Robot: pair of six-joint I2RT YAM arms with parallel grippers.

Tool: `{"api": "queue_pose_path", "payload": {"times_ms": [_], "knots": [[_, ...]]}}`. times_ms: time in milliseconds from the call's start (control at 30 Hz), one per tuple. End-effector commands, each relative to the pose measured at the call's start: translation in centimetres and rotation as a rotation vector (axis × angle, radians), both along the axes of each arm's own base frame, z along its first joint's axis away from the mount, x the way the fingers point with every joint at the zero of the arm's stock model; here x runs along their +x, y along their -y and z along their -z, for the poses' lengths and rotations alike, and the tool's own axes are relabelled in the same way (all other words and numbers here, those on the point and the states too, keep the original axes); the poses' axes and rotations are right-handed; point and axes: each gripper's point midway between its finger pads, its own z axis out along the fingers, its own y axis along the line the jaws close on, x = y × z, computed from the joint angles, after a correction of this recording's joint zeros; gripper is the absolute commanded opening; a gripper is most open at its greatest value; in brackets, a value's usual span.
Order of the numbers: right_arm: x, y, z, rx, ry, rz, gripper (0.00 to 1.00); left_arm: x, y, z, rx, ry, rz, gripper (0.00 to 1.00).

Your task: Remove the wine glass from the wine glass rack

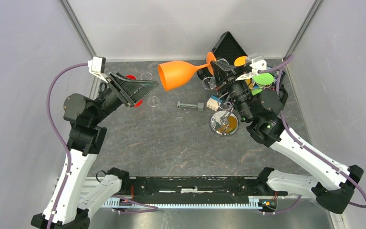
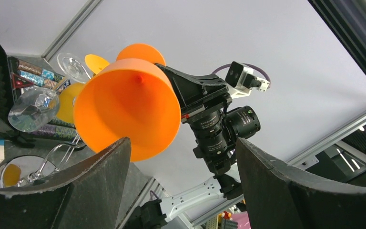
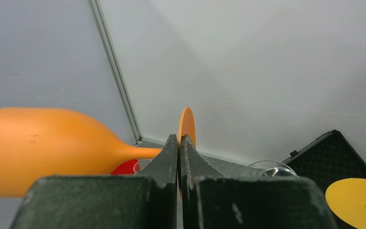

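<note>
The orange wine glass (image 1: 178, 74) hangs level in the air, off the wine glass rack, its bowl (image 2: 126, 107) pointing left and its foot (image 3: 187, 125) to the right. My right gripper (image 3: 178, 138) is shut on the edge of that foot; from above, the right gripper (image 1: 215, 67) sits at the back right. The left gripper (image 1: 147, 93) stands open just left of the bowl's rim, with nothing between its fingers (image 2: 107, 164). The wine glass rack (image 1: 224, 123), silver wire on a round mirrored base (image 2: 14, 172), stands below the right arm.
A black case (image 1: 228, 46) lies open at the back right with clear glasses (image 2: 33, 109), yellow discs (image 3: 357, 200) and a green disc (image 1: 263, 78) around it. A grey bolt-like part (image 1: 190, 105), a red piece (image 1: 131, 78) and small clear glasses (image 1: 153, 100) lie on the table.
</note>
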Motion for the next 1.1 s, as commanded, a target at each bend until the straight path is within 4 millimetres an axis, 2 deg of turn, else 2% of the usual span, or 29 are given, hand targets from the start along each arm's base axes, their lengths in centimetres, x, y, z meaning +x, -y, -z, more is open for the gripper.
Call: {"api": "queue_pose_path", "payload": {"times_ms": [0, 133, 333, 533, 733, 833, 867, 1000, 1067], "knots": [[-0.2, -0.5, -1.5, 0.05, 0.047, -0.024, 0.0, -0.2, 0.4, -0.4, -0.035, -0.015, 0.042, 0.85], [-0.3, -1.7, -1.0, -0.004, 0.057, -0.046, 0.0, 0.2, 0.7, -0.1, -0.037, -0.037, 0.046, 0.84], [-0.9, -3.4, -0.5, -0.121, 0.113, -0.038, 0.0, 1.3, 0.9, 0.9, -0.029, -0.098, 0.033, 0.72], [-1.4, -4.3, 0.3, -0.204, 0.148, 0.017, 0.0, 2.4, 0.8, 2.3, -0.013, -0.152, -0.004, 0.44], [-1.4, -4.3, 0.8, -0.212, 0.145, 0.036, 0.0, 2.7, 0.8, 2.7, -0.008, -0.163, -0.009, 0.02], [-1.5, -4.3, 0.8, -0.21, 0.145, 0.032, 0.0, 2.7, 0.8, 2.8, 0.003, -0.153, -0.013, 0.02], [-1.6, -4.3, 0.7, -0.209, 0.144, 0.029, 0.05, 2.7, 0.8, 2.7, 0.008, -0.141, -0.019, 0.02], [-2.1, -3.7, 0.3, -0.199, 0.148, 0.019, 0.54, 2.9, 0.3, 2.7, 0.051, -0.119, -0.069, 0.02], [-2.4, -3.5, 0.0, -0.196, 0.147, 0.014, 0.69, 3.2, -0.6, 2.8, 0.099, -0.098, -0.141, 0.02]]}}
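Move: The orange wine glass hangs roughly level from the right hand's grip at its foot end, its bowl about 11 cm to that hand's left and 3 cm back. The left gripper it is carried to lies some 18 cm left and 9 cm back; the rack is some 11 cm right, 3 cm back and 25 cm below. From the left hand, the bowl is about 6 cm ahead, 7 cm right and slightly lower; a clear glass stands 17 cm ahead, 6 cm left, far below. The orange glass is brought bowl-first about 4.5 cm left by the right hand, which dips a little and rolls its left side down 10–15 degrees. The left hand eases about 3 cm forward and nearly 4 cm down, tipping its fingers down about 10 degrees, and shuts them to pinch the bowl's wall at the rim. Only then does the right hand, almost still, open and let go of the foot end. ##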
